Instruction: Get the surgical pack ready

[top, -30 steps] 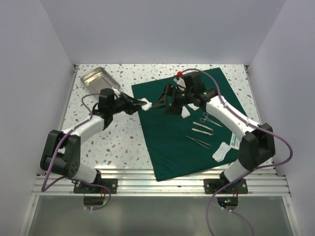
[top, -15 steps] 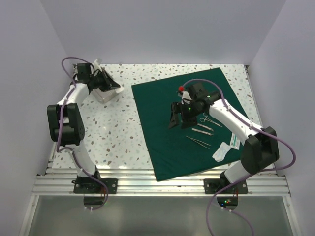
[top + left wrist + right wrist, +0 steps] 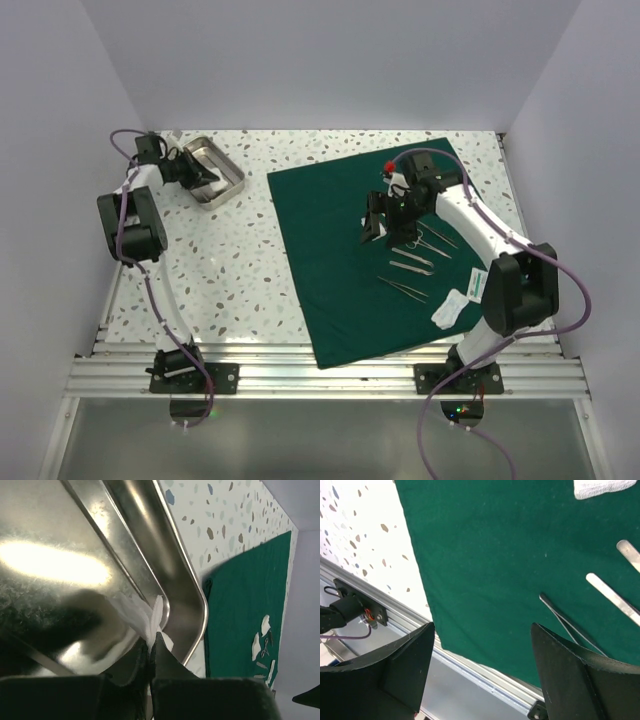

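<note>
The surgical pack, a dark green drape (image 3: 340, 260), lies flat on the speckled table. My left gripper (image 3: 205, 181) reaches into the steel tray (image 3: 232, 183) at the back left. In the left wrist view it (image 3: 151, 641) is shut on a white gauze square (image 3: 148, 614) that rests against the tray's floor (image 3: 60, 560). My right gripper (image 3: 378, 218) hovers open over the middle of the drape (image 3: 485, 555), nothing between its fingers (image 3: 482, 625).
Scissors (image 3: 425, 240) and two tweezers (image 3: 411, 264) (image 3: 402, 288) lie on the drape's right half, with white packets (image 3: 455, 305) near its right edge. Another gauze piece (image 3: 600, 487) lies on the drape. A metal rail (image 3: 330, 375) runs along the table's near edge.
My left arm swung from the drape's left edge back to the tray, carrying the gauze. My right gripper moved right across the drape toward the instruments, staying open.
</note>
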`<action>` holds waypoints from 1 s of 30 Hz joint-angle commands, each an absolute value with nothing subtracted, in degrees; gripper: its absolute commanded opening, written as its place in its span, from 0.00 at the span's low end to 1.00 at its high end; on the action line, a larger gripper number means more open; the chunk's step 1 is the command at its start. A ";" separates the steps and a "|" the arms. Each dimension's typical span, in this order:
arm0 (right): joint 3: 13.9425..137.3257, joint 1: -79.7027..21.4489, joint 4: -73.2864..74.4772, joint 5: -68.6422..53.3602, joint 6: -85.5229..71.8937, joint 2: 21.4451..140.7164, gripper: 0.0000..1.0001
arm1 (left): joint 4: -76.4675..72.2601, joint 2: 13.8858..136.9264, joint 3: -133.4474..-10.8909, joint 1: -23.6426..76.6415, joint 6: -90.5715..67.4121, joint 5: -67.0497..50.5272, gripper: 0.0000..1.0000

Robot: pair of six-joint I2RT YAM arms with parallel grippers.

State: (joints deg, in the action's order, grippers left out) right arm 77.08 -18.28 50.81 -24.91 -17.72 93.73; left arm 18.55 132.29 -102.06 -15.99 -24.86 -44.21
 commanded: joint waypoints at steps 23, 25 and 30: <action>83.76 -16.17 51.50 -27.16 -17.49 102.13 0.81 | 10.19 138.60 -104.50 -14.24 -37.71 -42.37 0.18; 83.59 -16.17 51.42 -26.98 -17.32 101.87 0.81 | 12.21 138.69 -105.73 -14.06 -37.44 -41.49 0.32; 83.06 -16.00 51.06 -27.16 -17.40 101.43 0.81 | 15.55 137.81 -106.35 -14.06 -37.70 -38.41 0.55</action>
State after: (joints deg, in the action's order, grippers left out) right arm 81.65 -16.43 51.42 -25.63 -17.52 102.06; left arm 11.81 139.37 -105.14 -13.87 -38.63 -43.51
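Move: The left hand, still pinching a gauze, is above the tray's near end, whose floor lies about 5 cm below and 2 cm ahead; the tray's middle is some 6 cm ahead and 3 to the left. The empty right hand has the nearer remaining gauze about 8 cm ahead, level sideways and 13 below. The farther gauze lies 12 ahead and 5 right, the scalpels 2 back and 8 right, the scissors 3 ahead and 12 right. Down about 4 cm and forward 2, the left hand takes the gauze into the near end of the tray, tilting some 10 degrees, then opens its fingers about halfway to let go and eases up and right a centimetre. The open right hand moves forward and down, about 2.5 cm each, towards the nearer gauze, then waits above it without touching. ##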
